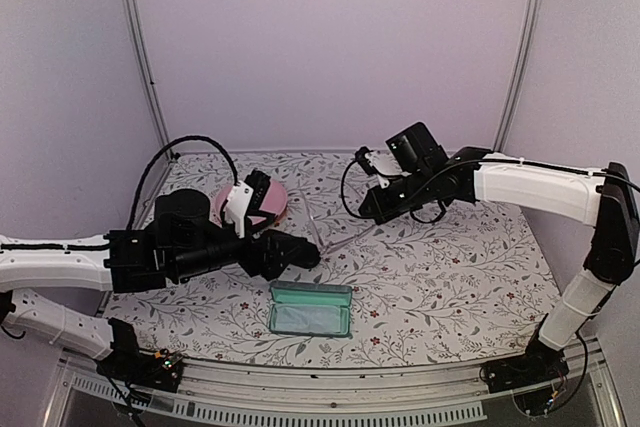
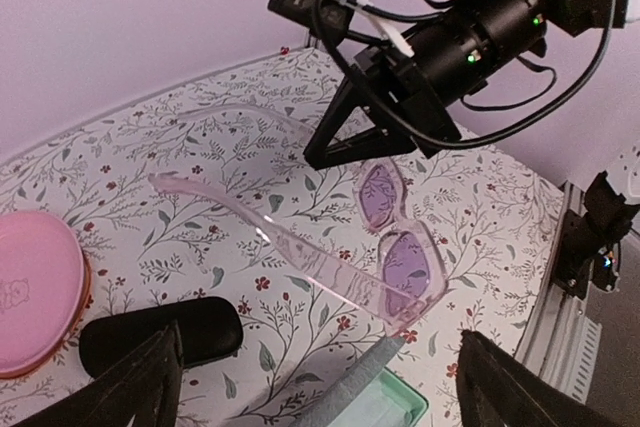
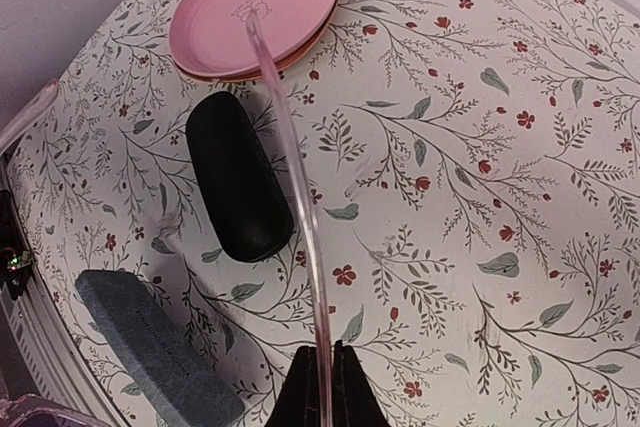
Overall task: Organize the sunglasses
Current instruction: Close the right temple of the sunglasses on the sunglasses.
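Observation:
The sunglasses [image 2: 402, 265] have a pale translucent pink frame and purple lenses, and they hang a little above the flowered table with their arms unfolded. My right gripper [image 3: 331, 379] is shut on one thin temple arm [image 3: 290, 167], seen from the left wrist as black fingers [image 2: 352, 137] behind the lenses. My left gripper [image 2: 320, 397] is open, its two fingers wide apart on either side just short of the near lens. From above, the left gripper [image 1: 300, 252] sits mid-table and the right gripper [image 1: 368, 215] is just beyond it.
An open grey-blue case [image 1: 310, 309] with a green lining lies near the front edge, below the sunglasses. A black oval case [image 3: 235, 177] lies shut beside a pink plate [image 3: 255, 7] at the back left. The table [image 1: 450, 277] has a flowered cover.

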Tool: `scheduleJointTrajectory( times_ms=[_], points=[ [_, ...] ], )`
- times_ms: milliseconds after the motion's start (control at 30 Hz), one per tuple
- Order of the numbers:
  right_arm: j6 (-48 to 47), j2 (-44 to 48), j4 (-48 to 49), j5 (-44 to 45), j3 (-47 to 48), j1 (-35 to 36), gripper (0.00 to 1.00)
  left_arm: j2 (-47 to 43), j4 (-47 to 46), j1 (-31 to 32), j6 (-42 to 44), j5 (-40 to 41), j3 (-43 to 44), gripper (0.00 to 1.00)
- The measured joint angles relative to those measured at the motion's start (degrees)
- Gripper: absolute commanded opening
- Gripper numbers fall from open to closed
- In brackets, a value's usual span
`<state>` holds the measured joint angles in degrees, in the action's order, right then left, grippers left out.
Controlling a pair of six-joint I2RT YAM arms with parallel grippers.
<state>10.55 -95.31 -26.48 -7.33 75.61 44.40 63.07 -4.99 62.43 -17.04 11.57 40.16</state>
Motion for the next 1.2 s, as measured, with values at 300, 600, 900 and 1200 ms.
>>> scheduleJointTrajectory(
  times_ms=[300,600,900,1200],
  points=[
    [0.96,0.00,0.52,0.13,0.02,4.35,0.00,-2.78,-7.50,2.21,13.62,-5.42,-2.73,0.96],
    [2.71,0.00,2.10,-0.63,0.02,5.57,0.00,-1.55,-4.76,7.89,21.05,-3.80,-2.71,0.96],
    [3.80,0.55,2.60,-0.92,-0.57,5.57,0.00,0.81,-2.10,11.21,22.69,0.26,-1.42,0.93],
    [3.82,1.11,2.75,-0.96,-1.38,5.57,0.00,2.49,-1.33,11.61,23.47,2.75,-0.76,0.89]
  ],
)
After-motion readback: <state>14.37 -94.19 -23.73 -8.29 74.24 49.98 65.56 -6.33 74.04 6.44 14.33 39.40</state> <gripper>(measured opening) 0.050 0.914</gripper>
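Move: The sunglasses' right temple, the free one on the left-hand side, has its middle about 6 cm ahead of the open left hand, 6 cm to its right and 5 cm lower; the black case lies some 11 cm ahead, 1 cm right, and the teal case 4 cm back, 5 cm right, both around 20 cm below. From the right hand, that same temple is about 10 cm left, 3 cm back, roughly level. The sunglasses, still pinched by the right hand, are brought about 5 cm back and left towards the left hand, then held nearly still. The left hand, fingers staying wide, swings back about 6 cm and 3 to 4 cm right towards the right temple's hinge end, rising a little before sinking. Its fingertips tilt up and turn clockwise, some 20 degrees each, and its left side rises. ##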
